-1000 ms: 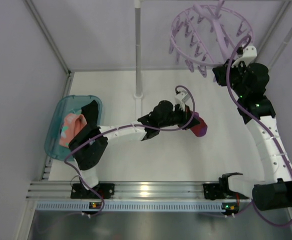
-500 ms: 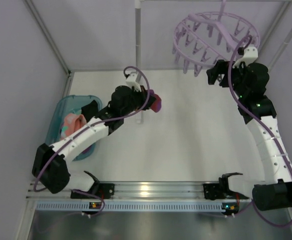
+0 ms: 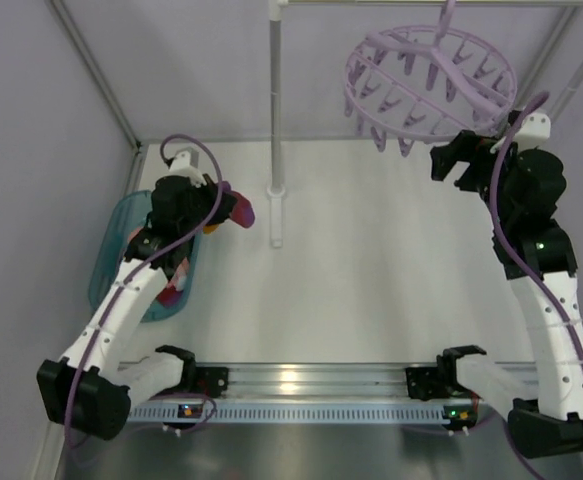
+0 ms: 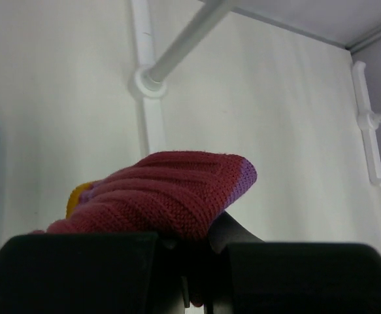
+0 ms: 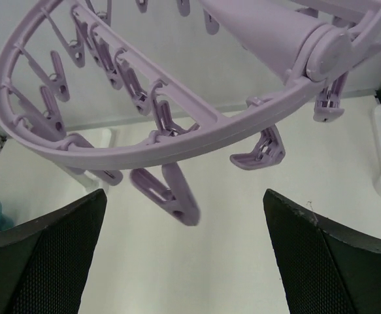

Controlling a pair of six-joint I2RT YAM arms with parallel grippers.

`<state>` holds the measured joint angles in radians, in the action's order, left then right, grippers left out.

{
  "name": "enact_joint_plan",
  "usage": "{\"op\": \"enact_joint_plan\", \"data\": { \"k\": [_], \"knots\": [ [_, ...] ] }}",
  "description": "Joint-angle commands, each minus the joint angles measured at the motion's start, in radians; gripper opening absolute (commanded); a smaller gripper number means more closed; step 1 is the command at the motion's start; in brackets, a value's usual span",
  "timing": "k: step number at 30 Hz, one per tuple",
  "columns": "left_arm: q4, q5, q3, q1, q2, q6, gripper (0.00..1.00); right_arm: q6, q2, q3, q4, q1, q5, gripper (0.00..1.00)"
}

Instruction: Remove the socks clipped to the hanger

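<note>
My left gripper (image 3: 216, 212) is shut on a magenta-red sock (image 3: 237, 210) with purple and orange parts, held above the table just right of the teal tub (image 3: 121, 225). In the left wrist view the sock (image 4: 170, 196) bulges over the shut fingers. Other socks (image 3: 176, 290) lie in the tub, partly hidden by my left arm. The lilac ring hanger (image 3: 431, 85) hangs at the top right with bare pegs. My right gripper (image 3: 456, 160) is open and empty just below its rim. In the right wrist view the hanger (image 5: 177, 140) and a peg (image 5: 174, 193) hang above the fingers.
A white metal pole (image 3: 275, 100) stands on a base (image 3: 277, 190) at the table's back centre, close to the right of the held sock. White walls enclose the table on the left, back and right. A metal rail (image 3: 301, 385) runs along the near edge.
My left arm has swung left with the sock, from the table's middle to the tub's right side. My right gripper has backed off from the hanger, which swung back.
</note>
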<state>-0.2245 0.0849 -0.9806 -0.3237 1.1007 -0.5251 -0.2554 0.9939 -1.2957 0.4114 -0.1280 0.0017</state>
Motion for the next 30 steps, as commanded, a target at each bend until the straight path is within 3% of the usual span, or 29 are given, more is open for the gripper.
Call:
{"op": "enact_joint_plan", "data": {
  "k": [1,8,16,25,30],
  "knots": [
    [-0.097,0.015,0.002,0.087,-0.07,-0.013,0.0,-0.025,-0.043,-0.007,0.056,-0.015,0.052,1.0],
    [-0.226,-0.022,-0.026,0.276,-0.099,-0.049,0.0,-0.048,-0.07,-0.022,0.101,-0.015,0.009,1.0],
    [-0.25,-0.036,-0.021,0.53,-0.062,-0.058,0.0,-0.05,-0.083,-0.025,0.127,-0.015,-0.043,0.99],
    [-0.253,-0.333,0.0,0.568,-0.062,0.016,0.0,-0.067,-0.08,-0.033,0.124,-0.015,-0.064,0.99],
    [-0.253,-0.338,-0.006,0.568,-0.024,0.002,0.0,-0.1,-0.078,-0.011,0.095,-0.013,-0.097,1.0]
  ]
}}
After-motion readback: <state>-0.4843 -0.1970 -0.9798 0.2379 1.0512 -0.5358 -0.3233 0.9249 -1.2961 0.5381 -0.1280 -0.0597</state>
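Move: The left hand, already holding the red sock, is short of the teal basket: the basket's middle lies about 29 cm to its left, some 6 cm farther out and roughly 22 cm below. In the basket, the pink sock lies about 29 cm left and 6 cm ahead of the hand, the black sock about 25 cm left and 13 cm ahead. The pole foot stands some 20 cm ahead and 9 cm right. From the right hand, the basket is about 82 cm left and 7 cm ahead. The left hand keeps the red sock pinched and sweeps it about 24 cm to the left, over the near-side rim and above the teal basket, sinking some 4 cm and easing off towards the end, while the wrist turns roughly 45 degrees counter-clockwise and its fingers tip further down. The right hand, empty and wide open, draws back about 3 cm beside the hanger without closing on anything. ##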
